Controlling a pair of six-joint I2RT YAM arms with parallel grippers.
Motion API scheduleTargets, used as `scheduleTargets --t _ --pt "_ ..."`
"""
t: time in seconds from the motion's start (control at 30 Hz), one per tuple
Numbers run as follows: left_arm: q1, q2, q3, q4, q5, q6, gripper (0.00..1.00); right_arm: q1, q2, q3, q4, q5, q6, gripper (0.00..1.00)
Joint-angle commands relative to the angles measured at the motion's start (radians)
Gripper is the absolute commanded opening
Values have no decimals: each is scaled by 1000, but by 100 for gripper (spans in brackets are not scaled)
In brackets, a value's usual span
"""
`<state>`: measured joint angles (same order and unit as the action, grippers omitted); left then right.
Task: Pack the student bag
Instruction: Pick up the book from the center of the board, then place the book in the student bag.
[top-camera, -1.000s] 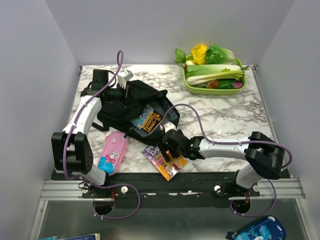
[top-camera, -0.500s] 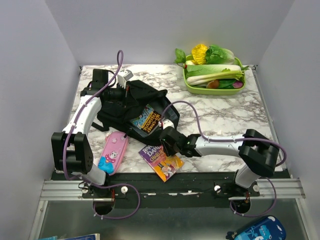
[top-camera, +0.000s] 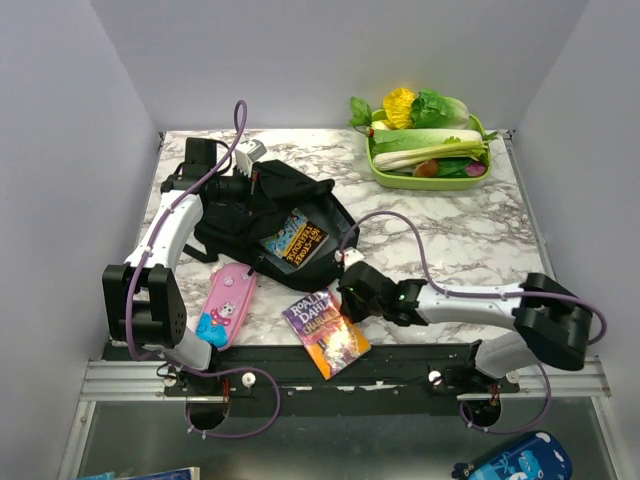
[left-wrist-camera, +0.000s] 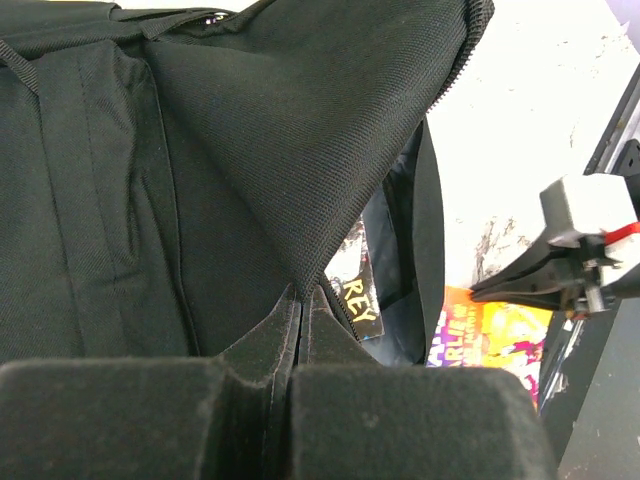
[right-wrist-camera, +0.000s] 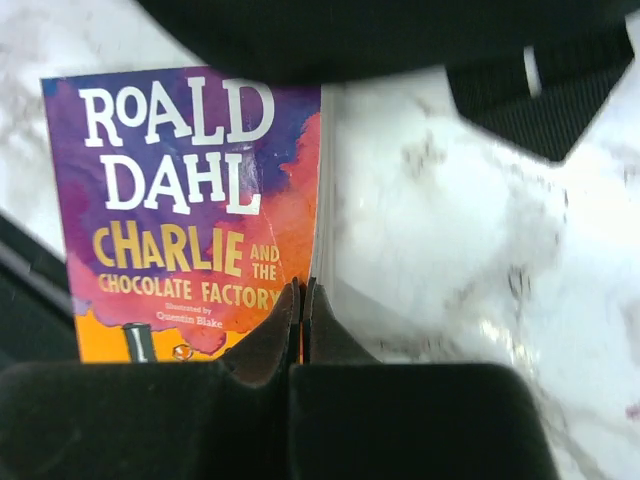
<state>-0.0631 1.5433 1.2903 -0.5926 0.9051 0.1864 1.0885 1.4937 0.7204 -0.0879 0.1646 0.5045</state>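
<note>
The student bag (top-camera: 245, 205) is a black backpack lying at the left-centre of the table, its mouth open toward the right. A dark book (top-camera: 294, 240) sits half inside the opening. My left gripper (top-camera: 256, 186) is shut on the bag's upper flap (left-wrist-camera: 260, 150) and holds it lifted; the fabric runs into the fingertips of the left gripper (left-wrist-camera: 300, 292). My right gripper (top-camera: 350, 293) is shut on the right edge of a purple and orange Roald Dahl book (top-camera: 326, 331), which lies on the table just outside the bag. The book (right-wrist-camera: 185, 200) and the right gripper (right-wrist-camera: 301, 290) show in the right wrist view.
A pink pencil case (top-camera: 227, 303) lies left of the Dahl book, near the table's front edge. A green tray (top-camera: 384, 177) of vegetables stands at the back right. A bag strap (right-wrist-camera: 540, 90) lies on the marble beside the right gripper. A blue case (top-camera: 512, 462) lies below the table.
My right arm's elbow has swung right, and its gripper has shifted slightly right and toward the front, turning the Dahl book a little. The left arm has not moved.
</note>
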Motion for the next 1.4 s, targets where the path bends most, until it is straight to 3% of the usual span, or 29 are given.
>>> scheduleTargets --t 0.0,0.17,0.4,0.77,1.2,1.37 --pt "-6 -3 30 13 -5 1 0 14 -171 -88 -93 -97 -20 1" --pt "-6 0 33 16 -15 -2 0 14 -430 -124 -102 -70 -50 1" --pt "-6 -6 35 11 -18 2 0 13 -547 45 -190 61 -139 1" --pt "-12 -15 21 19 -11 -4 0 -1 -406 422 -194 165 -348 1" --pt "-24 -69 26 14 14 -33 0 -211 -142 327 -32 41 -207 1" --pt "-30 -80 29 7 20 -33 0 -257 -2 388 -24 4 -140 1"
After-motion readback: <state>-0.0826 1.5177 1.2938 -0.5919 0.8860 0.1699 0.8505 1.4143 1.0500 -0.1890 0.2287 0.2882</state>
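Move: The right fingers already pinch the right-hand edge of the Charlie book. The bag's open mouth, where it is being taken, lies about 19 cm ahead and 8 cm to the left, near fingertip height. The treehouse book inside the bag is some 20 cm ahead and 12 cm left; the pink pencil case is roughly 29 cm left and 3 cm ahead. From the left hand, the mouth is about 12 cm right, level fore-and-aft, and 15 cm below. Keeping its shut pinch on the book's edge, the right hand draws back and right about 3 cm as it starts to lift, climbs steeply to almost 30 cm, then carries the book forward and down by some 15 cm each towards the bag's mouth. The fingers tip upward by about 30 degrees on the climb and ease partly down again. The left hand stays put, still holding the bag's flap up. ##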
